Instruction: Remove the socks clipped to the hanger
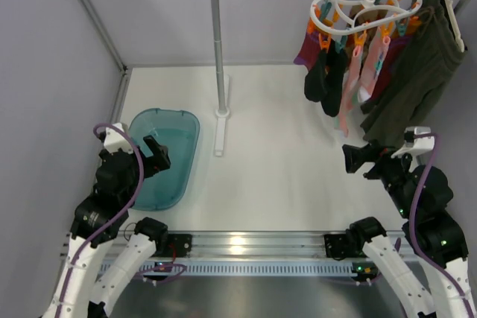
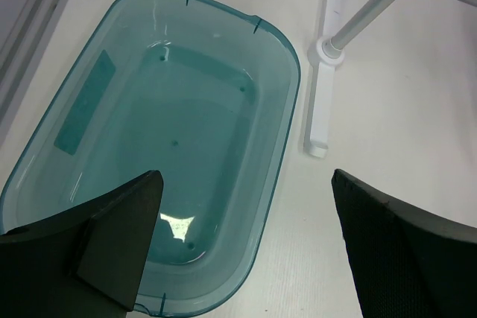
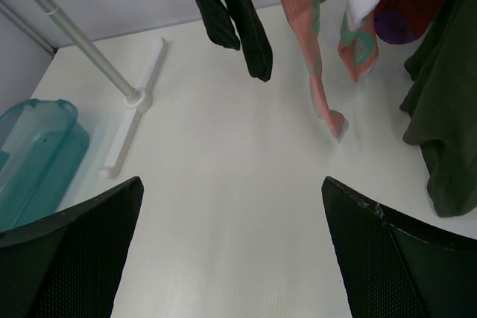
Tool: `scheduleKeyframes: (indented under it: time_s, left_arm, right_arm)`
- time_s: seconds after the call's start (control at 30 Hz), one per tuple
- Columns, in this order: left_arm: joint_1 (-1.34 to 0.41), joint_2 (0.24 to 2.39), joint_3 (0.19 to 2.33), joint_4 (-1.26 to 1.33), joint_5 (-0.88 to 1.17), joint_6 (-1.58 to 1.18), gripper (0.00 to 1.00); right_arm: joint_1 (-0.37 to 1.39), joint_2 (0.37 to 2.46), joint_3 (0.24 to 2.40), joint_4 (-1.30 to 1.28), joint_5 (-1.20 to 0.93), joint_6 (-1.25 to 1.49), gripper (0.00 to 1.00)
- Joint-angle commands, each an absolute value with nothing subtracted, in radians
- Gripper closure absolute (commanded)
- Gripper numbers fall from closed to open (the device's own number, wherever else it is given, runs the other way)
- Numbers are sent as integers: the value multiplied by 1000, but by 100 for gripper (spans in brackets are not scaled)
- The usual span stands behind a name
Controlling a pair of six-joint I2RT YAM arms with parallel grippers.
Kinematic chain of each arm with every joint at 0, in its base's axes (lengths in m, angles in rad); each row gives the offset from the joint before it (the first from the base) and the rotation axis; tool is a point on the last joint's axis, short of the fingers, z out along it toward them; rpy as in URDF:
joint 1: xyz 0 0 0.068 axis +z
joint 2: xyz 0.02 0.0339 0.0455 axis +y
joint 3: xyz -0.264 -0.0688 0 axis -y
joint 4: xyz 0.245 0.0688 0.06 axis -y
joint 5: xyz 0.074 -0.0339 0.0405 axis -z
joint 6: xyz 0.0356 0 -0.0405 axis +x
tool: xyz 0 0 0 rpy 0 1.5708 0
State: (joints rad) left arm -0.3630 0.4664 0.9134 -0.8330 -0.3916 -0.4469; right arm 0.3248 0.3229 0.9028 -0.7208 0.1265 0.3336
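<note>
The white oval hanger [image 1: 365, 1] with orange and teal clips hangs by its hook from the rail at the back right. Clipped under it are the socks: black ones [image 1: 325, 80], a pink patterned pair [image 1: 352, 94] and a maroon one [image 1: 306, 50]. The right wrist view shows the black socks [image 3: 240, 13] and pink socks [image 3: 314, 65] dangling just above the table, ahead of my open right gripper [image 3: 231, 210]. That gripper [image 1: 356, 160] is raised well above the table, in front of the socks and apart from them. My left gripper [image 1: 156, 156] is open over the teal tub, holding nothing.
The teal plastic tub [image 2: 289, 72] lies on the table at the left. The rack's upright pole [image 1: 217, 42] and white foot [image 1: 220, 128] stand mid-table. A large dark olive garment [image 1: 417, 72] hangs right of the socks. A grey wall frame runs along the left.
</note>
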Motion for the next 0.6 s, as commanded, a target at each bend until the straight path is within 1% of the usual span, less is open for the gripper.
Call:
scheduleKeyframes:
  time_s: [0.0,0.2,0.3,0.37,0.47,0.57]
  left_arm:
    - [-365,460,899,-778,-416,-465,1]
    - [-365,451,885,-779,-433,-491,1]
    - [-364,453,891,-781,-417,-489,1]
    - [-364,454,897,-781,-405,-491,2]
    - [-364,460,910,-779,-394,-479,1]
    - [-365,486,923,-779,-353,-466,2]
  right_arm:
    - [316,316,894,-652,159,334,0]
    - [314,293,833,-563,132,356,0]
    - [316,293,793,-468,59,365,1]
    - [314,316,779,-401,-32,362,1]
    - [314,380,769,-345,-77,359,1]
    - [314,475,747,-238,-104,335,1]
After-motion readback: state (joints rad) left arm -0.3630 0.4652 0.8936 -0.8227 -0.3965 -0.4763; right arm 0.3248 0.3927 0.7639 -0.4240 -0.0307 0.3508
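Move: The two black socks hang about 17 cm ahead of the right hand, some 5 cm to its left and 5 cm higher. The long pink sock hangs about 19 cm ahead and 1 cm left of that hand, and the green-and-pink sock about 18 cm ahead and 3 cm right, both roughly 4 cm up. From the left hand, the black socks are some 15 cm ahead, 32 cm right and 9 cm up. Bring the open, empty right gripper left and forward towards the black socks, about 4 cm left and 3.5 cm out, starting slowly with a slight dip and then speeding up. Meanwhile swing the fingers some 10 degrees counter-clockwise and tip them up slightly. Keep them wide open, still short of the socks. ##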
